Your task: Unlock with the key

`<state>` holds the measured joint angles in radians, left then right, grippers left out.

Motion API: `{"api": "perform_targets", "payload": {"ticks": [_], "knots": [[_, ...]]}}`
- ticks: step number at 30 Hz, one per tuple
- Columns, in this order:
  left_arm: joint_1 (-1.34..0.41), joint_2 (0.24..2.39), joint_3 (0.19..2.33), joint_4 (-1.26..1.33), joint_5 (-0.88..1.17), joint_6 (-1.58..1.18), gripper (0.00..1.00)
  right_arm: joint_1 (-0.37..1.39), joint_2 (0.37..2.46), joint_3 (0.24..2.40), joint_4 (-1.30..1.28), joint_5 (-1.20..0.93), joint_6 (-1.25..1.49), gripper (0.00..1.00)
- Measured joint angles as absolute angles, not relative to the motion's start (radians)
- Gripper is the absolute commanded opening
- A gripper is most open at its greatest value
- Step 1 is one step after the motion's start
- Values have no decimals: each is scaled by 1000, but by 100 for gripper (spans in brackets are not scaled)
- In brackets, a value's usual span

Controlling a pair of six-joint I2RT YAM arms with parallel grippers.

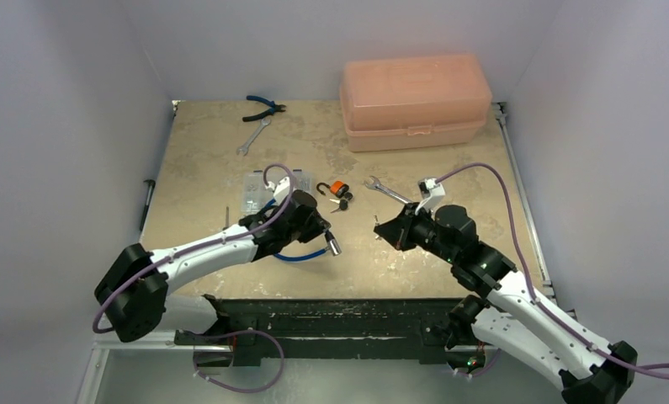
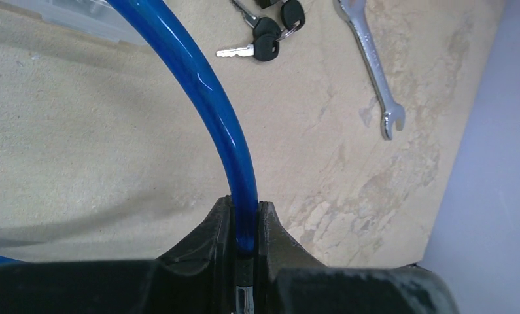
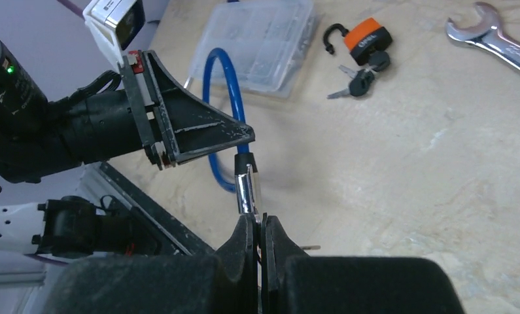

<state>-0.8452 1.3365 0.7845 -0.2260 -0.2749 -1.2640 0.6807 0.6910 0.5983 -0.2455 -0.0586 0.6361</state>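
The key (image 2: pixel 267 47) has a black head and lies bunched with a like one (image 3: pixel 360 82) on the table beside the orange padlock (image 3: pixel 365 38), whose shackle stands open (image 1: pixel 337 188). Neither gripper touches them. My left gripper (image 2: pixel 245 209) is shut on a blue lock cable (image 2: pixel 205 85), held just above the table (image 1: pixel 301 255). The cable's chrome end (image 3: pixel 246 190) hangs below the left fingers. My right gripper (image 3: pixel 261 219) is shut on a thin bare silver key, its tip still short of that chrome end. The same key sticks out to the right of the jaws.
A silver wrench (image 1: pixel 388 192) lies right of the padlock. A clear plastic box (image 1: pixel 255 192) sits behind the left gripper. A pink toolbox (image 1: pixel 415 101), blue-handled pliers (image 1: pixel 263 107) and another wrench (image 1: pixel 252 136) are at the back. The table's black front rail (image 1: pixel 331 311) runs below both grippers.
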Motion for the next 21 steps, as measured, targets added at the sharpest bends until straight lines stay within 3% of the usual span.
{"api": "perform_targets", "payload": {"ticks": [21], "knots": [[-720, 1169, 748, -195, -145, -1254, 0, 684, 851, 514, 18, -367, 728, 0]]}}
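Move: The cable lock's silver barrel, hanging just below the left fingers, lies some 9 cm to the left of the right hand, about 2 cm ahead and 12 cm lower. From that hand the open padlock is roughly 18 cm ahead and 6 cm left, and the table keys 14 cm ahead and 6 cm left, both about 19 cm down. The key in the right fingers is about 12 cm right, 4 cm back and 9 cm above the left hand. The silver barrel and the key are brought together in the air: the left hand, keeping its pinch on the blue cable just above the barrel, lifts about 5 cm, drifts slightly left and rolls some 10 degrees, its left side dipping. The right hand keeps the key gripped and carries it about 5 cm left towards the barrel, also backing and sinking a little as it turns counter-clockwise and tips its fingers slightly down. ##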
